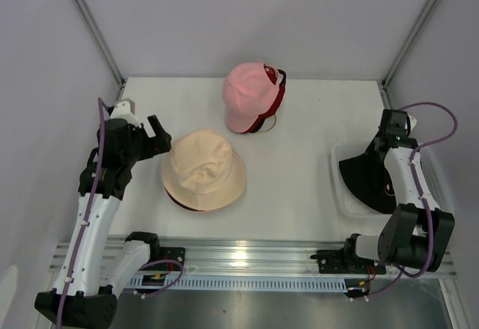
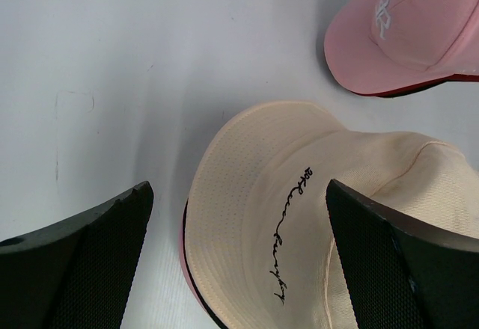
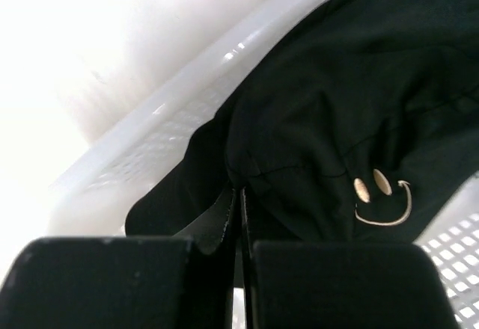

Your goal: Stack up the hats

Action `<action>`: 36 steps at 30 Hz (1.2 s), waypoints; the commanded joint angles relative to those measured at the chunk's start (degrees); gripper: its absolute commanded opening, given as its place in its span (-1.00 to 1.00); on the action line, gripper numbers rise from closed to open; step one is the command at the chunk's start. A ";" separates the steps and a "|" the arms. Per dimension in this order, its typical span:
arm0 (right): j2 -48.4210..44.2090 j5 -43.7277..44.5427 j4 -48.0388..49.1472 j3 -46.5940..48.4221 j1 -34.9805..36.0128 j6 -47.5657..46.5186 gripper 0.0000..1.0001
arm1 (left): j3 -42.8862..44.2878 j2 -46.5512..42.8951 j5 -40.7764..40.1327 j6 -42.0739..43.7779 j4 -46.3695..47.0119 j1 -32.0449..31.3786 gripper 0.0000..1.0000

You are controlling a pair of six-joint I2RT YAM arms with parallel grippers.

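Note:
A cream bucket hat (image 1: 203, 167) lies at centre left on top of a pink and a black brim that show at its edge (image 2: 187, 258). In the left wrist view, script lettering runs across the cream hat (image 2: 254, 217). My left gripper (image 1: 159, 136) hovers open just left of it, its jaws (image 2: 238, 194) standing wide over the brim. A pink cap (image 1: 248, 96) tops a red and a black cap at the back. A black hat (image 1: 363, 179) with a smiley face (image 3: 383, 198) lies in the white basket (image 1: 338, 194). My right gripper (image 3: 239, 192) is shut, pinching its fabric.
The white mesh basket (image 3: 150, 142) sits at the table's right edge, beside the right arm. Grey walls close in the back and both sides. A metal rail runs along the near edge by the arm bases.

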 commanded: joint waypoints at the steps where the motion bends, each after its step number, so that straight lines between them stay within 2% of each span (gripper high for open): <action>1: -5.42 0.94 -3.80 8.28 1.72 -2.79 -1.00 | 0.14 -0.08 -0.40 1.27 1.17 0.40 0.99; 5: -9.38 -4.32 -8.19 18.39 5.94 -5.78 -1.00 | 2.24 -0.09 0.49 0.31 0.21 0.49 0.99; 9: -8.87 -10.82 -11.89 30.96 11.74 -8.24 -1.00 | 4.18 -0.26 -0.83 -0.13 -1.11 0.49 0.99; 10: -8.16 -12.75 -12.77 33.68 15.75 -8.16 -1.00 | 4.53 -0.61 -1.35 -0.13 -1.11 0.67 0.99; 13: -4.91 -12.86 -14.79 42.48 22.62 -9.03 -1.00 | 5.15 -1.40 -1.62 -0.48 -1.73 0.67 0.99; 14: -3.17 -12.68 -14.71 45.72 28.65 -9.91 -1.00 | 5.06 -2.10 -1.97 -0.75 -1.82 0.75 0.99; 17: 0.53 -13.21 -14.71 50.65 39.21 -13.69 -1.00 | 5.06 -3.86 -2.67 -1.63 -1.99 0.84 0.99; 22: 12.04 -21.64 -17.34 64.98 47.16 -17.39 -1.00 | 5.76 -6.41 -3.82 -2.77 -3.83 1.11 0.99; 30: 19.26 -27.01 -11.90 70.27 58.14 -19.76 -1.00 | 5.86 -12.82 -7.42 -5.93 -6.65 1.28 0.99; 33: 20.14 -27.97 -9.18 70.89 59.73 -18.36 -1.00 | 5.85 -13.97 -8.74 -6.55 -7.70 1.37 0.99; 36: 19.79 -33.15 -5.84 70.89 60.53 -16.78 -1.00 | 5.50 -14.67 -10.06 -7.07 -8.50 1.37 0.99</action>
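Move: The beige bucket hat, top of its stack, lies about 60 cm to the left of the right gripper, some 4 cm nearer the base and 6 cm lower. The pink cap stands about 42 cm left and 26 cm ahead of that gripper, while the basket's middle is roughly 7 cm back, 4 cm right and 9 cm below. From the left gripper, the beige hat is level ahead, 13 cm right and 20 cm down. Keep the right fingers shut on the black hat and lift it steeply out of the basket, about 30 cm, then carry it some 45 cm left towards the beige hat, turning the hand counter-clockwise about 90 degrees and flattening its downward tilt; ease back slightly at the end. Meanwhile draw the open left gripper back and up about 6 cm each, tilting it up a little. ##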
